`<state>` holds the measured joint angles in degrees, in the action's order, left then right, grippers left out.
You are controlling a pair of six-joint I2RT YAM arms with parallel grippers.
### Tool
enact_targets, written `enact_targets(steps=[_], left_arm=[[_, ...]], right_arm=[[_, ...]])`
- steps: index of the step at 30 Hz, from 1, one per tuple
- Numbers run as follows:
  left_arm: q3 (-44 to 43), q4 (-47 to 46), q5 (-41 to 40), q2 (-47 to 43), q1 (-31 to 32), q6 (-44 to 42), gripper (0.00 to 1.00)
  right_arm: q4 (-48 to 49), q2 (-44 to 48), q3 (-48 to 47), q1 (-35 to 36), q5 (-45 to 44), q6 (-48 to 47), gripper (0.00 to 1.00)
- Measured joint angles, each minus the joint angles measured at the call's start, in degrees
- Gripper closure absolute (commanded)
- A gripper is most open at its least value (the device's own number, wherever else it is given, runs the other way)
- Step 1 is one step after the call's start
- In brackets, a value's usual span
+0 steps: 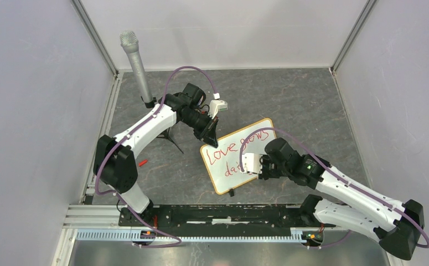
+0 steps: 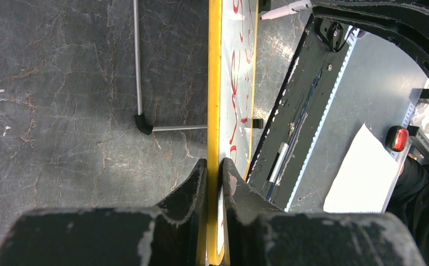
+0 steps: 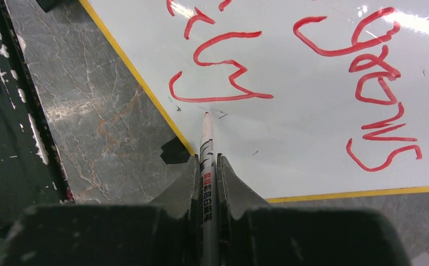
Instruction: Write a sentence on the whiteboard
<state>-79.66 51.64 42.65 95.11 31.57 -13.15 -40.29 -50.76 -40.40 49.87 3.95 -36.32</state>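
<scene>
The whiteboard (image 1: 223,172) lies tilted on the dark tabletop, light frame around it. The sentence (image 1: 236,147) in red cursive shows "Love grows", with the start of a second line below, partly hidden by my right gripper. My left gripper (image 1: 211,133) is shut on the board's upper left frame edge (image 2: 214,83). My right gripper (image 1: 254,165) is shut on a white marker (image 3: 207,149). The marker's tip sits at the board surface (image 3: 300,133), just below the last red stroke (image 3: 228,100). A black clip foot (image 3: 174,151) sits at the frame.
A grey microphone (image 1: 135,61) on a tripod stand stands at the back left, its legs (image 2: 137,61) beside the board. A small red piece (image 1: 142,163) lies left of the board. A black rail (image 1: 217,213) runs along the near edge. White walls enclose three sides.
</scene>
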Motion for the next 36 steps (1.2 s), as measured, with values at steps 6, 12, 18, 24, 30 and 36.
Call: enact_targets(steps=[6,12,18,24,30,36], left_arm=[[0.0,0.0,0.0,0.0,0.0,-0.1,0.98],[0.0,0.0,0.0,0.0,0.0,-0.3,0.98],[0.0,0.0,0.0,0.0,0.0,-0.3,0.97],[0.0,0.0,0.0,0.0,0.0,-0.3,0.78],[-0.1,1.2,-2.4,0.2,0.7,-0.7,0.47],[-3.6,3.2,-6.9,0.2,1.4,-0.7,0.38]], right_arm=[[-0.4,0.0,0.2,0.0,-3.0,-0.8,1.0],[0.9,-0.5,1.4,0.0,-6.2,-0.6,1.0],[1.1,-0.4,1.8,0.1,-7.3,-0.4,1.0],[1.0,0.6,1.8,0.1,-6.8,-0.8,1.0],[1.0,3.5,1.1,0.0,-2.3,-2.5,1.0],[1.2,3.9,-1.2,0.0,0.0,-3.0,1.0]])
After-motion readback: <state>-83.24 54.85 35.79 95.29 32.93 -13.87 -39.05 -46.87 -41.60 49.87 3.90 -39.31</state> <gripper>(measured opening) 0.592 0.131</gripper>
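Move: The marker stays pinched in my right hand; the bare spot for the full stop after "daily" lies about 3 cm ahead of it, 1 cm left and 6 cm down. The "y" is some 2 cm left of that spot. "grows" stands roughly 13 cm ahead of my hand and 1 cm left; the board's right foot is nearly under it, 9 cm down. The whiteboard's edge sits between my left fingers, the spot about 15 cm right, 8 cm back and 8 cm below. With my right hand I carry the marker right and forward, about 2 cm in all, easing down until its tip meets the bare board beside the "y", and hold there briefly. Then I lift about 3.5 cm, drifting 2 cm left over the "y", grip unchanged. As the marker rises, my left hand spreads its fingers and lets go of the whiteboard's edge, staying beside it. ##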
